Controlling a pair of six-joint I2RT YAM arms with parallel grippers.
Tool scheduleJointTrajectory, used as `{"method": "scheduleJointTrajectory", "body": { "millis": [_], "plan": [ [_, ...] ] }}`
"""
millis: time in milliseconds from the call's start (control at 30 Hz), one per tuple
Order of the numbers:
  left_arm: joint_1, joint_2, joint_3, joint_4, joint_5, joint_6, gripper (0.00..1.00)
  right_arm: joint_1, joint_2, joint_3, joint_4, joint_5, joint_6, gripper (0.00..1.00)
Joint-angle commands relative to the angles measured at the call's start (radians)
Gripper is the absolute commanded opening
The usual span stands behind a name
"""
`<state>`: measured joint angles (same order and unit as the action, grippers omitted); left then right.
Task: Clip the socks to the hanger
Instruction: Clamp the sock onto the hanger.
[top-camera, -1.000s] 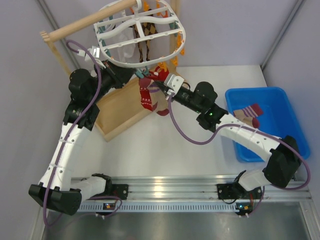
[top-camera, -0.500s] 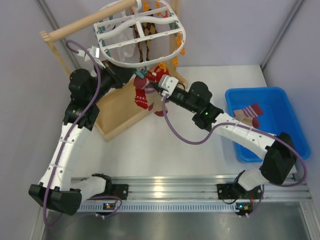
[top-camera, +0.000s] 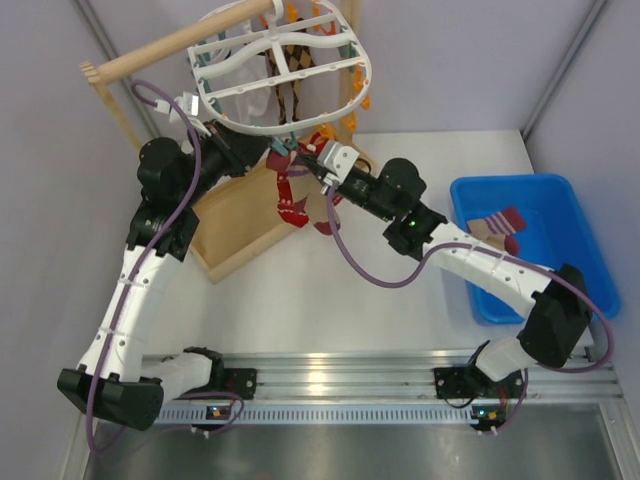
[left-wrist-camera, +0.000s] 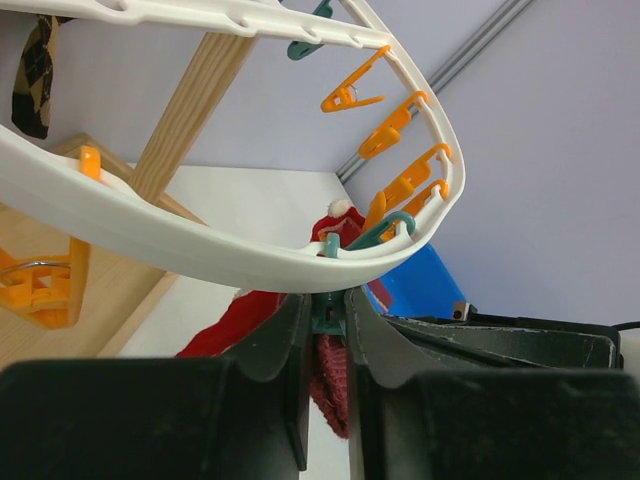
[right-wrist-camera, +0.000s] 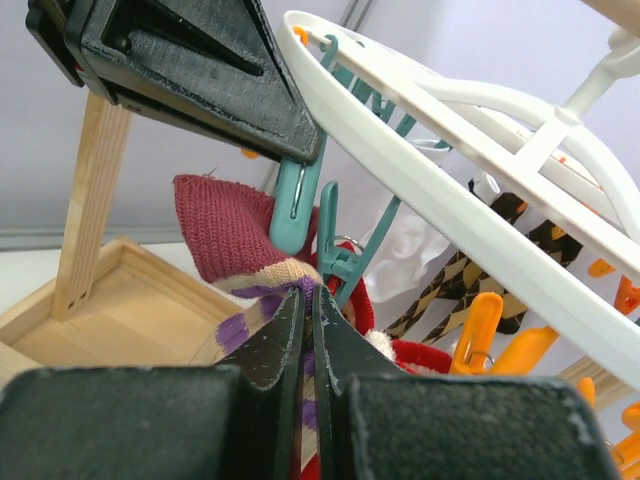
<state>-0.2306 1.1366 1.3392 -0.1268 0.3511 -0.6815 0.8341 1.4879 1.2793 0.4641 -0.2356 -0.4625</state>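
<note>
The white oval hanger (top-camera: 282, 72) hangs at the back with orange and teal clips; its rim also shows in the left wrist view (left-wrist-camera: 200, 240) and the right wrist view (right-wrist-camera: 450, 190). My left gripper (top-camera: 272, 150) (left-wrist-camera: 326, 300) is shut on a teal clip (left-wrist-camera: 328, 318) (right-wrist-camera: 296, 215) under the rim. A dark red sock (left-wrist-camera: 335, 385) hangs right below that clip. My right gripper (top-camera: 320, 162) (right-wrist-camera: 311, 295) is shut on this sock (top-camera: 291, 203) (right-wrist-camera: 228, 238), which has a red cuff and beige and purple stripes, and holds the cuff against the clip's lower end.
A wooden tray (top-camera: 240, 235) and rod (top-camera: 170, 45) form a rack under and behind the hanger. A blue bin (top-camera: 560, 200) at the right holds a striped sock (top-camera: 500, 228). Argyle socks (top-camera: 292, 85) and a red sock (right-wrist-camera: 430, 355) hang from other clips.
My right gripper has moved up and to the left, bringing the sock's cuff to the teal clip. The sock's tail has swung under it. The left gripper has stayed on the clip.
</note>
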Motion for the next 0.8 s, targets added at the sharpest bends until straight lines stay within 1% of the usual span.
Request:
{"method": "scheduleJointTrajectory", "body": {
  "millis": [0,33,67,133,167,200,333,533,700,767],
  "plan": [
    [0.005,-0.005,0.014,0.024,0.005,-0.01,0.2,0.019,-0.002,0.054,0.059,0.013,-0.001,0.0],
    [0.005,-0.006,0.014,0.024,0.005,-0.009,0.24,0.019,-0.002,0.051,0.059,0.019,-0.005,0.0],
    [0.005,-0.008,0.014,0.024,0.005,-0.01,0.36,0.02,0.0,0.048,0.058,0.021,-0.008,0.0],
    [0.004,-0.015,0.014,0.023,-0.003,-0.006,0.46,0.019,-0.003,0.038,0.056,0.019,-0.011,0.0],
    [0.005,-0.015,0.017,0.019,-0.009,-0.004,0.53,0.019,-0.005,0.035,0.056,0.021,-0.018,0.0],
    [0.004,-0.023,0.018,0.016,-0.021,0.0,0.55,0.017,-0.006,0.032,0.054,0.022,-0.019,0.0],
    [0.008,-0.04,0.028,0.006,-0.034,0.014,0.57,0.007,-0.008,0.026,0.048,0.025,-0.027,0.0],
    [0.019,-0.104,0.025,-0.008,-0.004,0.062,0.58,-0.033,-0.025,0.028,0.03,0.028,-0.021,0.0],
    [0.04,-0.149,0.018,-0.031,0.011,0.1,0.56,-0.061,-0.044,0.019,0.004,0.015,-0.022,0.0],
    [0.045,-0.159,0.017,-0.043,-0.006,0.108,0.54,-0.064,-0.048,0.014,-0.005,0.01,-0.022,0.0]
  ]
}}
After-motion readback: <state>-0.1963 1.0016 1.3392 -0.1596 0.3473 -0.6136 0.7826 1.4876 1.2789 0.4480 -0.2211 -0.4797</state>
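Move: Just under the left fingers, which hold a green clip squeezed open, the striped sock's cuff lies about 1 cm ahead, 1 cm to the right and 4 cm lower. A second green clip, carrying the red sock, is roughly 3 cm ahead and 2 cm right; an orange clip hangs some 2 cm ahead and 7 cm left. From the right hand, the cuff's middle is about 3 cm ahead, 3 cm left and 1 cm up. Opening to a little over half, the left fingers let go of the green clip while the hand stays put, then back out from the hanger, about 6 cm back, up and somewhat left, the fingertips tipping up slightly. The right hand keeps its pinch on the striped sock below the cuff, nearly still at first, then drifts some 3 cm forward and right, turning slightly clockwise. ##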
